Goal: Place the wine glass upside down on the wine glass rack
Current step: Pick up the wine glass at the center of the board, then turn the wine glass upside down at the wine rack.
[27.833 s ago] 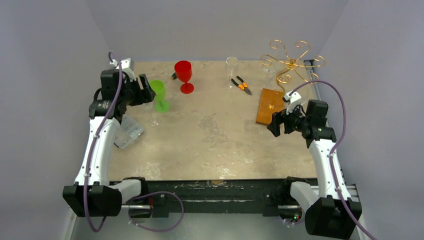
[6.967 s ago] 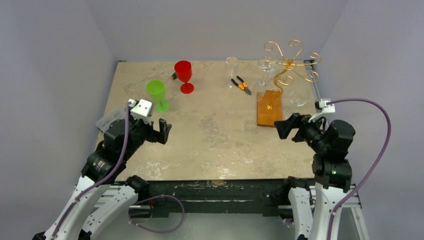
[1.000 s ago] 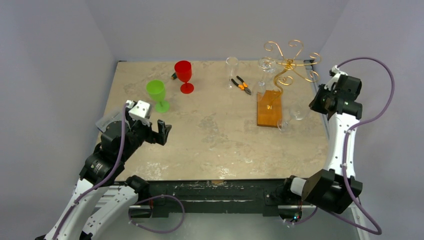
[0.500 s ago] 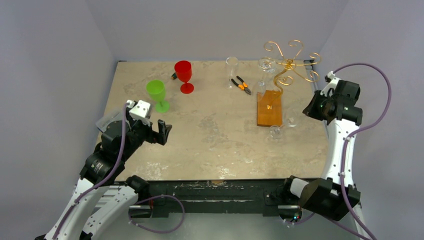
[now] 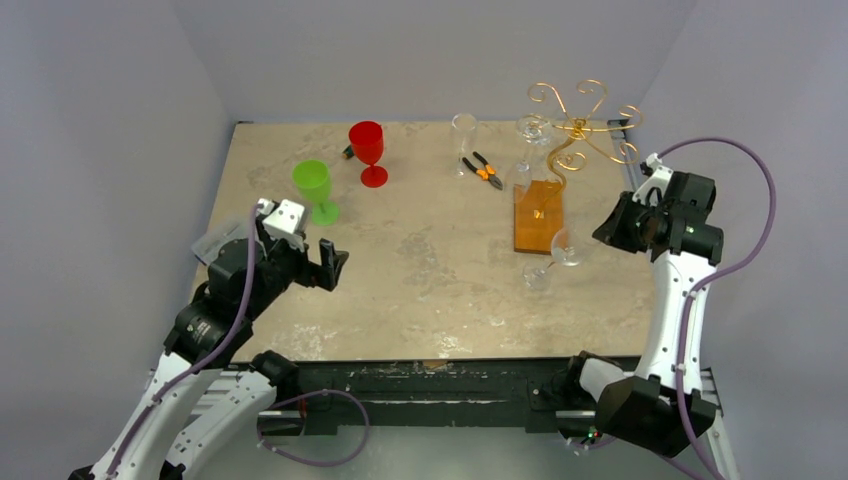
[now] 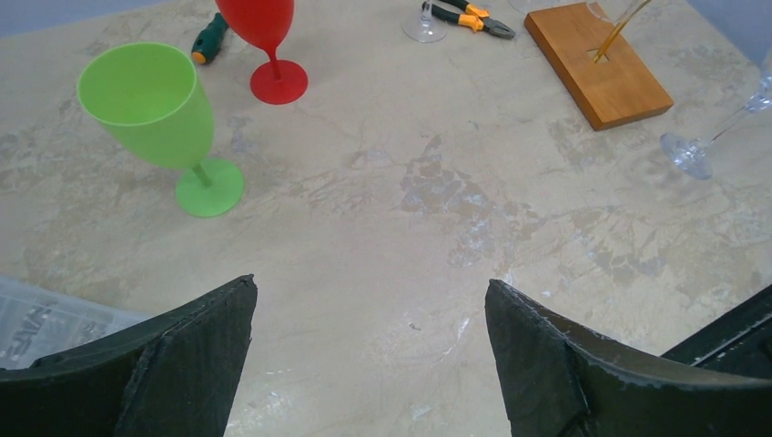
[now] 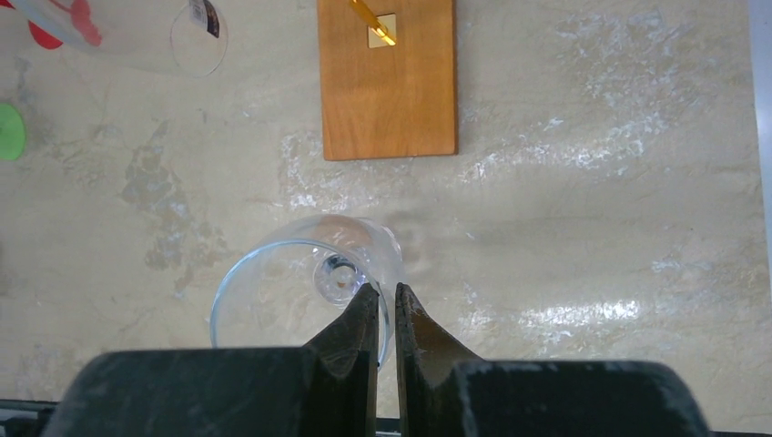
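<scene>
The clear wine glass [image 5: 562, 250] is tilted, its foot [image 5: 535, 277] pointing near-left, just in front of the rack's wooden base [image 5: 540, 215]. My right gripper [image 5: 603, 233] is shut on the bowl's rim. In the right wrist view its fingers pinch the glass wall, the gripper [image 7: 385, 293] beside the bowl [image 7: 291, 287]. The gold wire rack [image 5: 580, 125] stands at the back right, with another clear glass [image 5: 527, 140] hanging at its left arm. My left gripper [image 5: 325, 262] is open over the near-left table and holds nothing. Its tips [image 6: 369, 291] are far apart.
A green goblet [image 5: 315, 188] and a red goblet [image 5: 368, 150] stand at the back left. A clear flute [image 5: 463, 135] and orange-handled pliers [image 5: 484, 170] lie near the back middle. A plastic box [image 5: 215, 245] is beside the left arm.
My right arm has come nearer with the glass. The glass moved from right of the wooden base to its front corner. The left arm came nearer too.
</scene>
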You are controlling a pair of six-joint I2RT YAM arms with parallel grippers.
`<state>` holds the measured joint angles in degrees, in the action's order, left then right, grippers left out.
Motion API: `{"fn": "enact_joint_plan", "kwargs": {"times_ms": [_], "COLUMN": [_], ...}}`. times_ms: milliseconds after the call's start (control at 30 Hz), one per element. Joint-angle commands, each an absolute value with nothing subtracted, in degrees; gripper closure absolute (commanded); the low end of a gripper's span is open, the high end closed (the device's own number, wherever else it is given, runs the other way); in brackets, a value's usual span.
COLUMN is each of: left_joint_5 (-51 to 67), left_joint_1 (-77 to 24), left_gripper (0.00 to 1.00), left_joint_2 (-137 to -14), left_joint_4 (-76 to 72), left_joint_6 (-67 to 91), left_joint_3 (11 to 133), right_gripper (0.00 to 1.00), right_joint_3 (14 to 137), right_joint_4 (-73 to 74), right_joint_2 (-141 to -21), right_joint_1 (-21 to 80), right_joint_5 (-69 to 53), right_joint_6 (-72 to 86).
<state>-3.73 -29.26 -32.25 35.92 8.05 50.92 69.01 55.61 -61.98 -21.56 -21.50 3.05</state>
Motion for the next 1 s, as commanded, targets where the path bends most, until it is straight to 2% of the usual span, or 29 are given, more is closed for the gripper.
{"fn": "enact_joint_plan", "kwargs": {"times_ms": [0, 200, 567, 967], "left_joint_5": [0.89, 9.42, 17.38, 9.97], "left_joint_1": [-28.83, -28.76, -29.41, -40.76], "left_gripper": [0.08, 0.08, 0.06, 0.05], "left_joint_2": [-32.46, -31.00, -33.88, -47.47], "left_joint_4": [33.02, 27.46, 10.27, -8.41], "left_joint_6": [14.23, 28.26, 48.29, 58.09], "left_joint_3": [50.67, 44.62, 28.96, 25.14], "right_gripper": [1.00, 1.00, 1.00, 0.99], "right_joint_3": [69.32, 68.59, 67.59, 65.86], "right_joint_4": [55.60, 56.35, 57.19, 56.26], "right_joint_2": [-60.18, -59.85, -59.09, -58.45], "right_joint_1": [-21.14, -20.67, -18.82, -16.11], "right_joint_5": [-25.94, -27.67, -29.24, -30.32], "right_joint_6": [4.13, 4.07, 3.86, 5.46]}}
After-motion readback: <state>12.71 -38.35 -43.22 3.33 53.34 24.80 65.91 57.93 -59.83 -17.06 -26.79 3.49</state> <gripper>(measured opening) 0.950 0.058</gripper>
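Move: The wine glass already hangs by its rim in the right hand's fingers, bowl uppermost and foot slanting down to the left; its middle is about 7 cm left, 2 cm back and 7 cm below that hand. From the left hand it is some 45 cm right, 3 cm ahead and 10 cm lower; the green goblet stands 21 cm ahead, 7 left and 18 below. The rack's wooden base lies about 12 cm ahead, 8 left and 20 below the right hand. The wine glass, still pinched at the rim by the right hand, is carried about 4 cm left and slightly back, with a small counter-clockwise turn. To meet it, the left hand swings right some 12 cm and sinks about 11, fingers wide open, pitching down and rolling its left side under by roughly 35 degrees; it touches nothing yet. ##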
